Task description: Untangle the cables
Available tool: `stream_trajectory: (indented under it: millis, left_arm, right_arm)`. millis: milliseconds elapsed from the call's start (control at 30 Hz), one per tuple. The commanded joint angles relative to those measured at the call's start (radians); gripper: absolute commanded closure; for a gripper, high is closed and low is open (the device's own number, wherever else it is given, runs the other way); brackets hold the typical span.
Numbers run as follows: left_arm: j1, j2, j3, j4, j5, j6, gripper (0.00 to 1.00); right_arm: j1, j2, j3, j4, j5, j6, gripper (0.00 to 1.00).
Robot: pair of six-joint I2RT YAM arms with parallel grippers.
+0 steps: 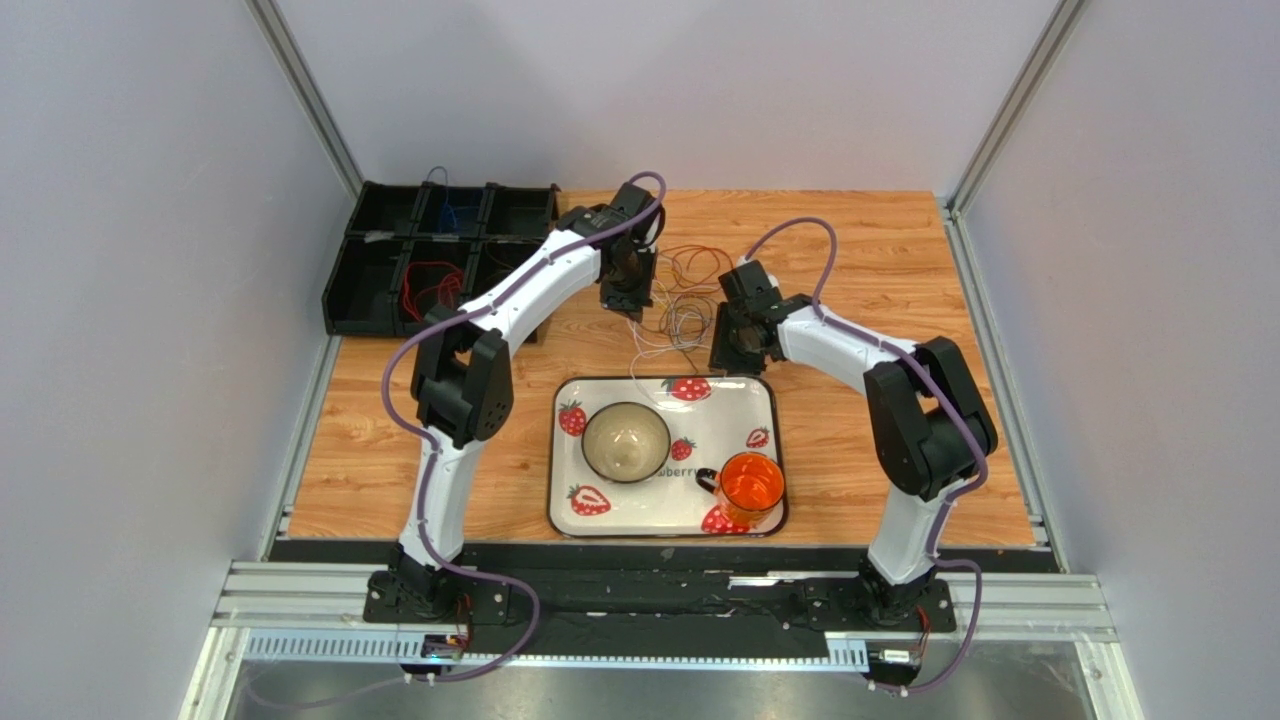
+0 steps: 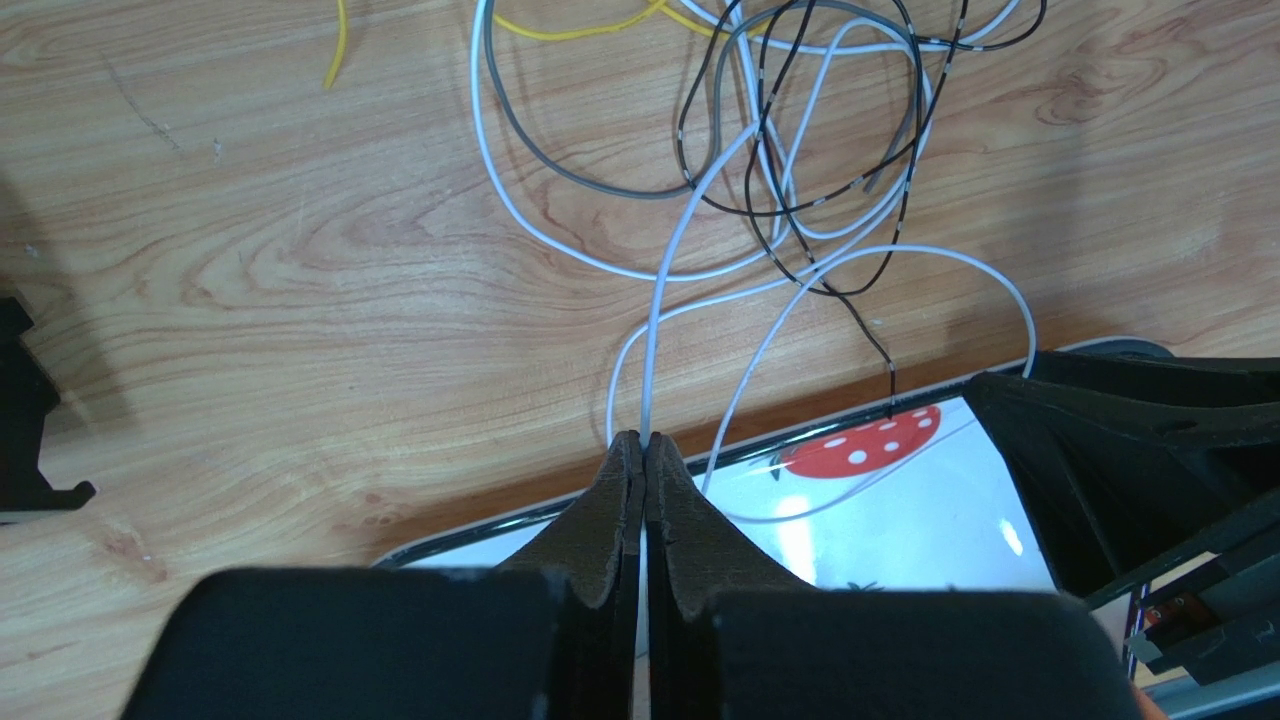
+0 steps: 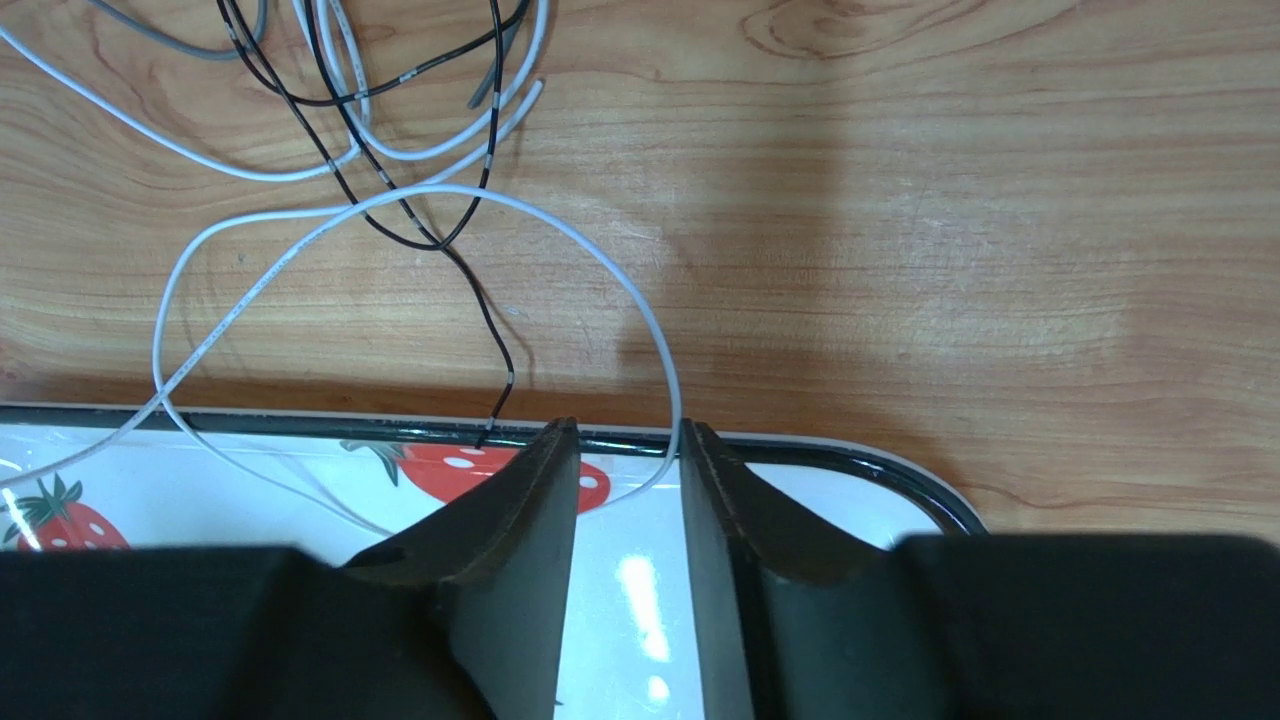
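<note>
A tangle of thin cables [image 1: 684, 308] in white, grey, black, yellow and reddish-brown lies on the wooden table just behind the tray. My left gripper [image 2: 643, 443] is shut on a white cable [image 2: 661, 300] that runs up from its tips into the tangle; in the top view the left gripper [image 1: 628, 300] stands at the tangle's left edge. My right gripper [image 3: 627, 435] hovers over the tray's back rim with its jaws apart. A loop of white cable [image 3: 631, 293] drops between them, close to the right finger. A black cable [image 3: 478, 300] ends just left of them.
The strawberry-print tray [image 1: 661, 383] holds a bowl [image 1: 627, 441] and an orange cup [image 1: 750, 486]. Black bins [image 1: 436, 255] at the back left contain red and blue wires. Grey walls enclose the table on three sides.
</note>
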State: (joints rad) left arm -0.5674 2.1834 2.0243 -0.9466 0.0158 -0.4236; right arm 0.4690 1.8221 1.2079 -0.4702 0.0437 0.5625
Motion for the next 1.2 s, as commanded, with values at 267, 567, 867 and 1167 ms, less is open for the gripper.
stream_trajectory:
  millis: [267, 567, 867, 1167]
  left_arm:
    - [0.000, 0.012, 0.039, -0.009, -0.014, 0.017, 1.00]
    - [0.000, 0.007, 0.036, -0.009, -0.014, 0.022, 1.00]
    - [0.001, -0.022, 0.024, 0.006, 0.001, 0.036, 0.45]
    - [-0.003, -0.238, -0.113, 0.153, 0.035, 0.074, 0.42]
  right_arm:
    - [0.002, 0.040, 0.087, 0.002, 0.010, -0.027, 0.90]
    - [0.003, 0.048, 0.108, 0.001, 0.030, -0.036, 1.00]
    - [0.003, -0.012, 0.122, -0.013, 0.005, -0.044, 1.00]
    - [0.003, -0.101, 0.266, -0.100, -0.070, -0.049, 1.00]
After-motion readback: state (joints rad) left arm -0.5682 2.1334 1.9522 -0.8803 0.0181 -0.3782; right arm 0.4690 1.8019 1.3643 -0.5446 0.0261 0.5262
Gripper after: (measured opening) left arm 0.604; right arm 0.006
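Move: The right hand's half-closed fingers already straddle the raised loop of the white cable, its middle practically at the fingertips. From there the cable tangle's middle lies about 8 cm ahead and 6 cm to the left, and the tray's middle 11 cm back and 8 cm to the left, both some 4 cm lower. The left hand holds the same white cable near its end; the loop lies about 13 cm to its right, 4 cm back and 7 cm lower. Easing about 2 cm forward, the right hand shuts its fingers on the white cable's loop and pinches it, while the left holds its stretch of the cable in place. After a short hold the left lets go by opening to a little over half where it is, and the right then lifts the pinched cable about 5 cm with a slight drift forward and left, beginning to draw it up from the tangle. ##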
